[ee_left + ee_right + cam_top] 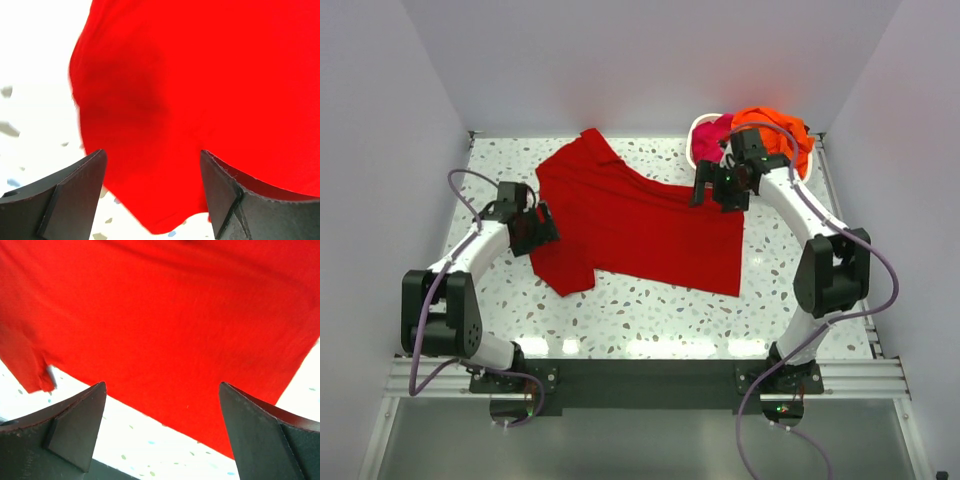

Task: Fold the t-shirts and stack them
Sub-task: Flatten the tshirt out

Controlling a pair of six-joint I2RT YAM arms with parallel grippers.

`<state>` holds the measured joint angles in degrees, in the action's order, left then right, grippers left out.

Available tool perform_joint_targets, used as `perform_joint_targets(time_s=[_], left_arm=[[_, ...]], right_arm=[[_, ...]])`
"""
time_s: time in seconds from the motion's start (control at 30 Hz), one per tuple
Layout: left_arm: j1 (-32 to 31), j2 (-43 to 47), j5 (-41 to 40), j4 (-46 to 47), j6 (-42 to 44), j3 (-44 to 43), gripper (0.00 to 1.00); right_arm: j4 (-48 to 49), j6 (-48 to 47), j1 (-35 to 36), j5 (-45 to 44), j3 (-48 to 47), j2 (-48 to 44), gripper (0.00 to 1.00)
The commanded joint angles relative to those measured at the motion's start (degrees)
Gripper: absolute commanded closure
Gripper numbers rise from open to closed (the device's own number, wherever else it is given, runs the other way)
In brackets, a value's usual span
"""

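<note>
A deep red t-shirt (640, 225) lies spread flat on the speckled table (650, 310). My left gripper (542, 230) is low over its left sleeve. In the left wrist view it (152, 160) is open, and a rounded corner of the red cloth (190, 90) lies between the dark fingers (75, 192). My right gripper (706, 192) hovers at the shirt's far right edge. In the right wrist view it (162, 390) is open above the straight cloth edge (165, 320), gripping nothing. A magenta-pink t-shirt (715, 130) and a bright orange t-shirt (775, 128) are heaped in the basket.
A white basket (698, 140) stands at the back right corner, close behind the right wrist. White walls close in the table on the left, back and right. Bare speckled tabletop shows in front of the shirt and at the far left.
</note>
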<state>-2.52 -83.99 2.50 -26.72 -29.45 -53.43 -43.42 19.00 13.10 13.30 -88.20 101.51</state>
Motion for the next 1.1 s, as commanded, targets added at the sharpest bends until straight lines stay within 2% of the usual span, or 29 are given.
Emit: perform_joint_targets(time_s=[0.0, 0.23, 0.4, 0.6, 0.7, 0.8, 0.83, 0.93, 1.0, 1.07], left_arm=[[0.6, 0.1, -2.3, -1.7, -1.2, 1.0, 0.21], [0.8, 0.7, -2.3, -1.4, -2.0, 6.7, 0.24], [0.7, 5.5, -1.4, 1.9, -7.2, 15.0, 0.26], [0.4, 5.7, -1.1, 4.1, -7.8, 16.8, 0.30], [0.4, 4.4, -1.4, 4.5, -7.2, 15.6, 0.41], [0.3, 3.1, -1.5, 3.7, -6.1, 14.1, 0.60], [0.3, 3.1, -1.6, 3.4, -6.0, 13.6, 0.73], [0.3, 3.8, -2.4, -0.1, -5.2, 10.5, 0.92], [0.2, 4.0, -2.4, -2.2, -4.4, 6.9, 0.99], [0.0, 3.3, -2.3, -6.6, -3.6, 1.9, 1.00]], right_arm=[[0.4, 1.3, 3.0, -0.6, 3.2, -3.1, 0.03], [3.0, 7.7, 9.0, -1.3, 9.6, -5.1, 0.03], [0.5, 4.7, 10.2, -2.7, 10.0, -6.0, 0.03], [-0.2, 3.4, 10.1, -0.6, 10.8, -5.7, 0.03], [0.8, 4.5, 10.2, 0.4, 11.5, -5.7, 0.03], [1.7, 5.4, 10.2, 0.5, 12.0, -6.3, 0.03], [2.0, 5.6, 10.2, 0.4, 12.2, -6.5, 0.03], [2.0, 5.8, 10.2, 0.2, 12.5, -6.9, 0.03], [1.7, 5.6, 10.2, -0.2, 12.4, -7.0, 0.03], [1.1, 5.3, 10.1, -0.9, 12.4, -7.0, 0.03]])
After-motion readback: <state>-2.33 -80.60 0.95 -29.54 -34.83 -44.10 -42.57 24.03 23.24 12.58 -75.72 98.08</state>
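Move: The t-shirt's left sleeve edge, where the left fingers will shut, lies about 7 cm back, 1 cm left and 6 cm below the left hand. The sleeve's near corner is some 15 cm back and 5 cm right of that hand, the notch between sleeve and near hem about 7 cm back and 15 cm right. From the right hand, the near hem is roughly 20 cm straight back and 13 below, the near right corner 21 back and 5 right. The left fingers close on the sleeve's left edge and pinch it down at the table, after the hand has drawn back about 7 cm and sunk nearly as far; shut, it starts to rise a centimetre or two. The right hand, wide open and empty, swings back some 8 cm, left and down about 5 cm each, over the shirt towards its near hem. ##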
